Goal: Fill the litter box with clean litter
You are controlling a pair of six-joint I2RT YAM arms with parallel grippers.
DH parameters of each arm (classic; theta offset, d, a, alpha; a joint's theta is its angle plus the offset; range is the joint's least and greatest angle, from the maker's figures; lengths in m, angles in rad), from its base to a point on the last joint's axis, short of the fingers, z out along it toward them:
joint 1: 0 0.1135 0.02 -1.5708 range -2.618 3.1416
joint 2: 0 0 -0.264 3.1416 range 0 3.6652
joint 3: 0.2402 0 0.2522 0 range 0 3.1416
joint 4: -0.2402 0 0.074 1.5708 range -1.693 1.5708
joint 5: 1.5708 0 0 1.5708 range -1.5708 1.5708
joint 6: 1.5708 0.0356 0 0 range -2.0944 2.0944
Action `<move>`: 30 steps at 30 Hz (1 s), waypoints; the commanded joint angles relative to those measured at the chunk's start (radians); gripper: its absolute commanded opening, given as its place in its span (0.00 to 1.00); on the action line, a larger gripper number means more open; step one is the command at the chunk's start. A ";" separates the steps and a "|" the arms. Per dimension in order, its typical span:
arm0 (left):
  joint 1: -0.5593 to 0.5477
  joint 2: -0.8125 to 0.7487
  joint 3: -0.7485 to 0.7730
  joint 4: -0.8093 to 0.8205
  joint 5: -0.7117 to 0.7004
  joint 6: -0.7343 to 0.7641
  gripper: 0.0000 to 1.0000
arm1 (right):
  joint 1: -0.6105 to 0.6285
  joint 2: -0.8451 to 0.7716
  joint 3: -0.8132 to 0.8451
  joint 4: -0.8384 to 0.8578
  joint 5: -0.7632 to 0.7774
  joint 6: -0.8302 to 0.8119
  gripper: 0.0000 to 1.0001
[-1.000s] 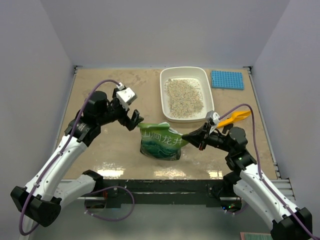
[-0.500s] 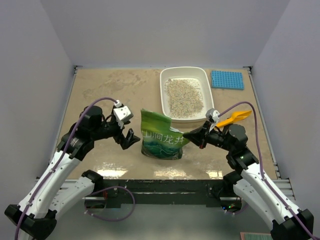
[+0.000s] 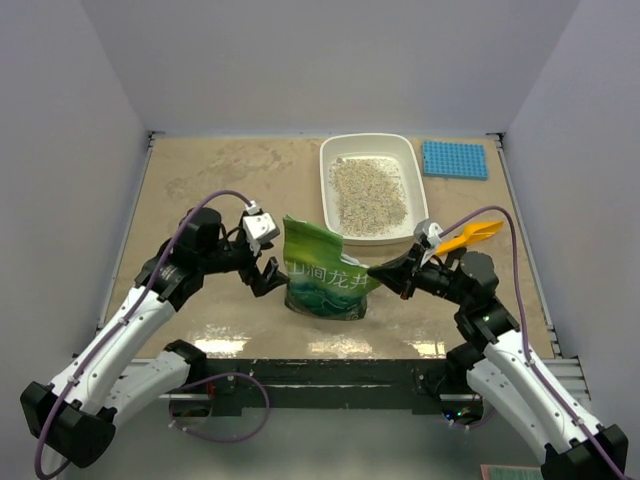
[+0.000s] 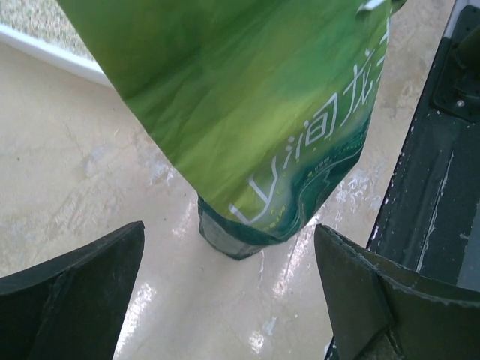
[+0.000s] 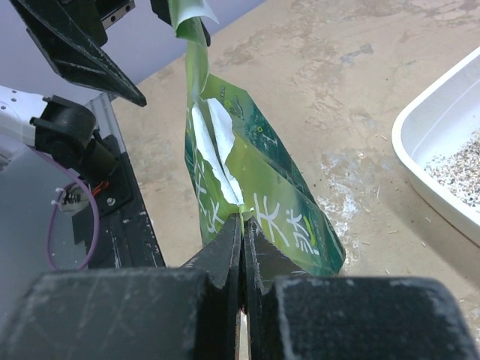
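Note:
The white litter box [image 3: 327, 190] stands at the back centre-right with clean litter [image 3: 368, 190] spread over its floor. In front of it a crinkly green bag [image 3: 322, 275] stands tilted on the table. My right gripper [image 3: 375, 270] is shut on the bag's right edge; in the right wrist view the jaws [image 5: 241, 219] pinch the green foil [image 5: 259, 187]. My left gripper [image 3: 264, 272] is open just left of the bag, not touching it. Seen from the left wrist, the bag [image 4: 247, 112] hangs ahead of the wide-apart fingers [image 4: 75, 292], nothing between them.
An orange-yellow scoop [image 3: 468, 237] lies right of the right gripper. A blue studded mat [image 3: 454, 159] sits at the back right. The black front rail [image 3: 330, 370] runs along the near table edge. Grey walls enclose the table.
My left arm swung from the back-left down toward the bag's left side, staying open. The bag's upper flap has stood up. The right gripper kept its grip and place.

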 commanded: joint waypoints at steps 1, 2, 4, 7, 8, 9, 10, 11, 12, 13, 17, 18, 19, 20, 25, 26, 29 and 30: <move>-0.002 0.001 -0.011 0.203 0.119 -0.022 1.00 | -0.004 -0.059 -0.019 0.129 0.014 0.053 0.00; -0.002 0.002 -0.012 0.224 0.133 -0.027 1.00 | -0.004 -0.064 -0.027 0.133 0.014 0.060 0.00; 0.001 0.007 -0.018 0.276 0.180 -0.039 0.99 | -0.004 -0.075 -0.039 0.141 0.014 0.070 0.00; 0.016 0.036 -0.032 0.342 0.278 -0.072 0.96 | -0.004 -0.082 -0.044 0.138 0.014 0.072 0.00; 0.021 0.048 -0.034 0.356 0.303 -0.078 0.93 | -0.005 -0.082 -0.044 0.138 0.014 0.073 0.00; 0.025 0.074 -0.038 0.387 0.325 -0.093 0.92 | -0.004 -0.084 -0.044 0.138 0.014 0.073 0.00; 0.031 0.088 -0.043 0.398 0.361 -0.099 0.90 | -0.004 -0.085 -0.044 0.138 0.015 0.078 0.00; 0.035 0.102 -0.046 0.408 0.382 -0.104 0.87 | -0.004 -0.087 -0.044 0.137 0.015 0.077 0.00; 0.038 0.123 -0.051 0.437 0.400 -0.119 0.85 | -0.004 -0.087 -0.042 0.135 0.017 0.078 0.00; 0.045 0.132 -0.061 0.453 0.441 -0.127 0.84 | -0.004 -0.094 -0.042 0.130 0.017 0.078 0.00; 0.061 0.162 -0.090 0.545 0.495 -0.173 0.77 | -0.004 -0.107 -0.049 0.120 0.026 0.084 0.00; 0.065 0.172 -0.095 0.563 0.504 -0.183 0.76 | -0.004 -0.110 -0.053 0.120 0.026 0.086 0.00; 0.074 0.175 -0.103 0.577 0.527 -0.190 0.74 | -0.004 -0.111 -0.056 0.120 0.026 0.090 0.00; 0.080 0.182 -0.107 0.591 0.541 -0.193 0.69 | -0.004 -0.120 -0.058 0.121 0.025 0.098 0.00; 0.127 0.189 -0.141 0.721 0.627 -0.308 0.40 | -0.004 -0.151 -0.082 0.118 0.034 0.129 0.00; 0.133 0.191 -0.143 0.734 0.633 -0.331 0.28 | -0.004 -0.154 -0.087 0.117 0.037 0.133 0.00; 0.143 0.198 -0.147 0.780 0.659 -0.374 0.10 | -0.004 -0.160 -0.104 0.115 0.060 0.150 0.00; 0.145 0.209 -0.147 0.784 0.667 -0.384 0.06 | -0.004 -0.159 -0.107 0.118 0.064 0.155 0.00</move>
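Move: The free upper-left rim of the litter bag stands about 4 cm to the right of the open left gripper, some 2 cm farther out and 2 cm higher. The bag's body is about 10 cm right, 2 cm nearer and 9 cm below, with the litter box some 27 cm ahead, 24 cm right and 17 cm lower. The right gripper, already pinching the bag's other top corner, has that free rim roughly 17 cm to its left, 3 cm ahead and 1 cm up. Bring the left gripper right about 5 cm to the bag's free rim, rising on the way, dipping a little and rising again to end slightly higher. Swing the fingers up and clockwise some 30 degrees until they point nearly level to the right, and close them to pinch the rim. Keep the right gripper shut on its corner, letting it ease back 1 to 2 cm. ##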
